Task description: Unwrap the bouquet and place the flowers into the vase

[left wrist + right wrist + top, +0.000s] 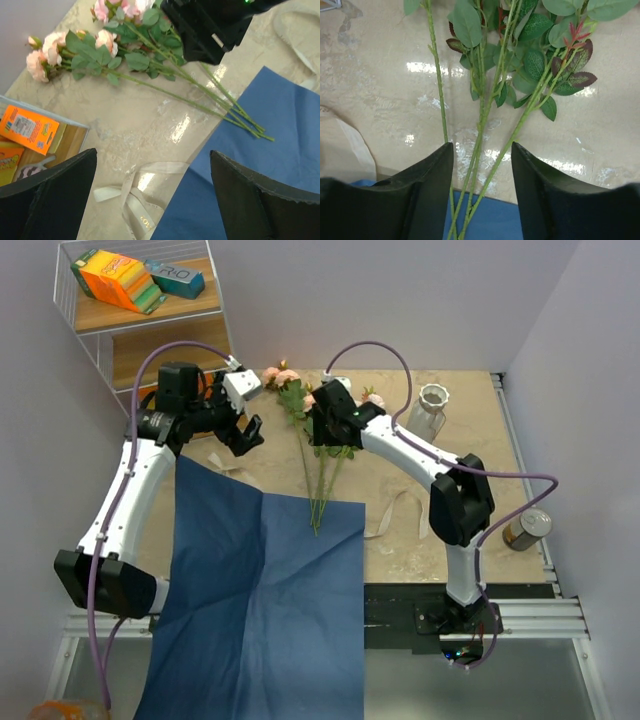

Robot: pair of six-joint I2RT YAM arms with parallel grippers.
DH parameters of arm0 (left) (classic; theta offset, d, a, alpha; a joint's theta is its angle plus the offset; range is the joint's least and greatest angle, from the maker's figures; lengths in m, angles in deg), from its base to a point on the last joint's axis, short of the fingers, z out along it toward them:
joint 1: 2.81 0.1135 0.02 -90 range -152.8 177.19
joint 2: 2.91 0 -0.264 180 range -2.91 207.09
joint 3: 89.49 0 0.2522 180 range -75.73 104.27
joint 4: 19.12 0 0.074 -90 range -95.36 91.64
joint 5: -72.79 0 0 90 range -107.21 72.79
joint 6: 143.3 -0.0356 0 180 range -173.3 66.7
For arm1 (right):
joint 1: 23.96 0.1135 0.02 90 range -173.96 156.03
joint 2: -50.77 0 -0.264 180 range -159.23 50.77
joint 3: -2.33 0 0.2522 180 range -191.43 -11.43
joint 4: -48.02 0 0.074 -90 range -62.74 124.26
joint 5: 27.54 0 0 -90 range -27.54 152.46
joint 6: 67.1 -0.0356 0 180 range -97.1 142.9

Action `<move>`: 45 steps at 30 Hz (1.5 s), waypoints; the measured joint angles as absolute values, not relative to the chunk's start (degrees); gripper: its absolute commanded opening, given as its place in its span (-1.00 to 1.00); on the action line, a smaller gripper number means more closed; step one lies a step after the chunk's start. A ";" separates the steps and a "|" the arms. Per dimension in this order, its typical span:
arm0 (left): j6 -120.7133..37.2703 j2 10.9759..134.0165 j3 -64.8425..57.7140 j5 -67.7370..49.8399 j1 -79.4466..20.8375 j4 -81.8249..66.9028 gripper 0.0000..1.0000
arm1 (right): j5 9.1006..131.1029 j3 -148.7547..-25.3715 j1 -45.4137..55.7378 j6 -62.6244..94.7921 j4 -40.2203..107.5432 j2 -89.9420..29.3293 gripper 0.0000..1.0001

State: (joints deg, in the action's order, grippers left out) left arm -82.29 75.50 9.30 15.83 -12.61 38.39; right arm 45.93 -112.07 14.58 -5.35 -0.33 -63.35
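Observation:
The bouquet lies unwrapped. Its blue paper [260, 590] is spread flat over the table's near left. The flowers [318, 490], pale pink roses on long green stems, lie loose on the table with their stem ends on the paper's far edge. My right gripper [482, 147] is low over the stems [482, 125]; its jaws are partly closed, with most stems between them and a gap on each side. My left gripper [153, 165] hangs open above a cream ribbon [135, 195], left of the flowers [150, 65]. The white ribbed vase [432, 405] stands upright at the back right.
A wire shelf [140, 300] with colourful boxes stands at the back left. A metal can [527, 529] sits near the right edge. A second strip of ribbon [390, 520] lies right of the paper. My right arm [215, 25] shows in the left wrist view.

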 measured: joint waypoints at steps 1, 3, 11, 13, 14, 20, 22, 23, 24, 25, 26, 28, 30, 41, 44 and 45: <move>-82.25 75.61 8.08 14.91 -12.70 37.52 0.99 | 45.88 -112.40 14.58 -5.24 -0.18 -63.72 -0.24; -81.57 76.18 6.13 12.64 -12.83 35.79 0.98 | 45.82 -113.95 14.58 -4.85 0.61 -65.12 -0.26; -76.04 85.05 5.15 3.37 -16.32 28.07 0.98 | 45.27 -118.60 14.47 -3.95 2.20 -73.21 0.03; -74.47 87.48 5.24 2.19 -17.48 26.61 0.98 | 45.18 -119.02 14.27 -3.95 2.20 -74.96 0.03; -73.38 89.23 5.63 1.55 -18.12 26.11 0.98 | 45.18 -119.19 14.12 -3.97 2.18 -76.05 0.02; -69.44 95.89 6.90 -0.24 -19.08 23.88 0.99 | 45.34 -119.35 12.74 -4.02 2.75 -78.74 -0.16; -69.16 96.09 6.85 -0.87 -19.06 23.57 0.99 | 45.40 -119.35 12.28 -4.06 3.43 -78.80 -0.25; -69.11 95.94 6.63 -1.18 -19.06 22.81 0.98 | 45.45 -119.35 12.13 -4.06 3.95 -78.85 -0.29; -69.09 95.65 6.18 -1.44 -19.06 21.93 0.98 | 45.45 -119.35 11.94 -4.06 4.43 -78.94 -0.35; -69.14 94.95 5.24 -1.99 -19.06 21.19 0.98 | 45.47 -119.35 11.74 -4.06 4.98 -79.00 -0.35; -69.18 94.34 4.43 -2.42 -19.06 20.88 0.98 | 45.51 -119.35 11.61 -4.02 5.33 -79.09 -0.34; -69.40 92.27 1.65 -3.39 -19.01 19.92 0.98 | 45.71 -119.35 11.30 -4.04 5.94 -79.37 -0.29; -69.60 90.08 -0.97 -4.02 -18.92 19.46 0.99 | 45.99 -119.37 10.97 -4.00 6.55 -79.98 -0.29; -71.02 82.21 -5.85 -4.02 -16.76 19.50 0.99 | 48.72 -122.32 9.73 -4.08 7.54 -84.95 -0.81; -71.50 80.92 -6.52 -4.04 -16.30 19.57 0.98 | 49.34 -122.32 9.60 -4.13 7.95 -84.95 -0.90; -71.93 80.35 -6.89 -4.11 -16.21 19.55 0.98 | 49.62 -122.28 9.53 -4.11 8.13 -84.90 -0.94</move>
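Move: The stems of the middle roses, just under their leaves, lie about 7 cm ahead of the right hand, 1 cm to its left and 12 cm below. At that height, a lone rose stem runs 5 cm farther left of them, and the blue paper's far edge is 6 cm behind the hand, 1 cm to its left; the vase stands 8 cm ahead and 19 cm to the right. From the left hand the middle stems are roughly 13 cm ahead, 14 cm right and 26 cm down. The right hand sinks some 11 cm while reaching about 7 cm forward to the middle roses, its fingers still pointing forward and down, and near the end its half-open fingers shut and pinch the middle stem just below the leaves. The wide-open left hand comes forward and down beside the roses, then draws back a few centimetres and rises slightly, turning nearly 20 degrees counter-clockwise overall and touching nothing. ##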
